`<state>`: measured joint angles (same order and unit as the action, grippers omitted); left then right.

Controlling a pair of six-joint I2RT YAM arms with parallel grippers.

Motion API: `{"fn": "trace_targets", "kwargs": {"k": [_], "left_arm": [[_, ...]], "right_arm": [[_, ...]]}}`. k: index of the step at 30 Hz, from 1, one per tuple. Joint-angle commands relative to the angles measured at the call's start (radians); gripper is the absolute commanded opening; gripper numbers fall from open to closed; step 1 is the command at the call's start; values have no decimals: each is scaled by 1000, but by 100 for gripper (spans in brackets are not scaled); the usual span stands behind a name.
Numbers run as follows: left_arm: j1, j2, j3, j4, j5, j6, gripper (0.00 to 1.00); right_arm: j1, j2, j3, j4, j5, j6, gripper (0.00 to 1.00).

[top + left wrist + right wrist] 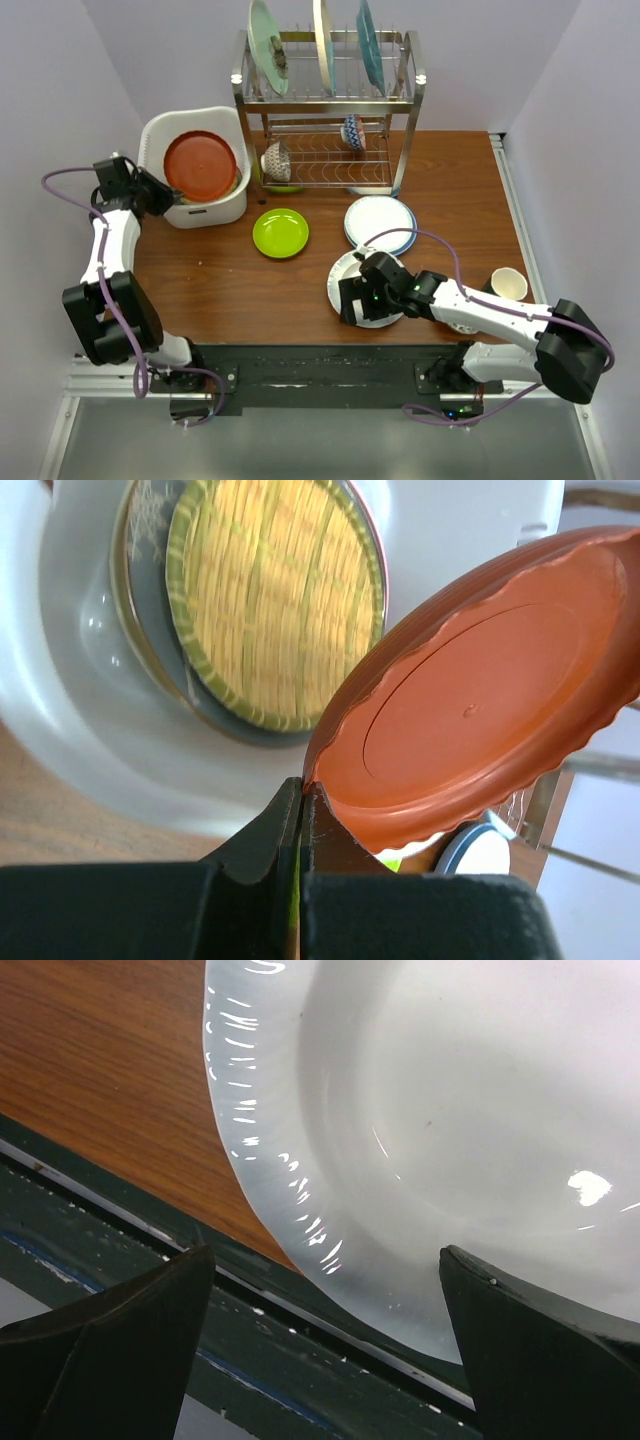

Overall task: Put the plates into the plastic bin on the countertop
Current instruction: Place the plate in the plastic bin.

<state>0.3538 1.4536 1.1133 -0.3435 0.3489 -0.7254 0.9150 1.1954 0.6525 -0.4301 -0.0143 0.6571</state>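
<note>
My left gripper (pixel 163 192) (pixel 302 788) is shut on the rim of the orange-red plate (pixel 200 164) (pixel 480 690) and holds it tilted over the white plastic bin (pixel 216 212) (pixel 90 710). Inside the bin a woven yellow plate (pixel 275 600) lies on a grey plate (pixel 150 590). My right gripper (pixel 352 303) (pixel 325 1280) is open at the near rim of a white plate (pixel 347 270) (pixel 450 1110). That rim stops just short of the front edge of the countertop (pixel 230 285) (pixel 100 1060) and lies between the spread fingers. A lime green plate (pixel 281 232) and a white, blue-rimmed plate (pixel 380 222) lie mid-table.
A two-tier wire rack (pixel 405 100) stands at the back with three upright plates (pixel 268 45) on top and patterned bowls (pixel 277 160) below. A cream cup (pixel 508 284) sits at the right, near my right arm. A black base rail (pixel 300 1360) runs below the table's front edge.
</note>
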Motion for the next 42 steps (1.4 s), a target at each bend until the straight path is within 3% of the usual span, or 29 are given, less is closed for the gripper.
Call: {"fn": "trace_targets", "kwargs": {"k": [1,12,31,37,42], "left_arm": [[14,63,103,74,30,-20,0],[17,194,164,87,16,-35,0],[16,283,206,29,-39,-17,1],[17,289,220,32,-27,-19,11],[17,306,250,32,-8,-17,34]], "right_arm": [[-1,7,13,-21,-3,-4,99],[1,18,12,-15,-3,-7,99],[1,29,10,-15,-6,-8,99],[2,23,9,-15,-6,-5,99],[1,18,9,-16,-6,-7,99]]}}
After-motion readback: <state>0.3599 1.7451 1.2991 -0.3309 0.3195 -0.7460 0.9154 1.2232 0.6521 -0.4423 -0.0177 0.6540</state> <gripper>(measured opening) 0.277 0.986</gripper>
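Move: The left hand still pinches the red plate by its near-left rim, over the front-left part of the bin. The woven plate it is bound for tops the stack inside the bin, about 9 cm ahead, 4 cm to the right and 11 cm below. The green plate lies some 10 cm back and 28 cm right; the patterned cup is roughly 12 cm ahead and 27 cm right. From the idle right hand the woven plate is about 38 cm ahead and 45 cm left, about level. Keeping its pinch on the red plate's rim, the left hand carries the plate about 5 cm forward into the bin, drifting a little left, the forward reach coming mostly first and the sinking of about 4.5 cm mostly after it, down towards the woven plate, with the fingers tipping slightly more downward. Near the bottom it all but stops and opens the fingers about a quarter, letting go of the rim while the fingertips stay right beside it. ##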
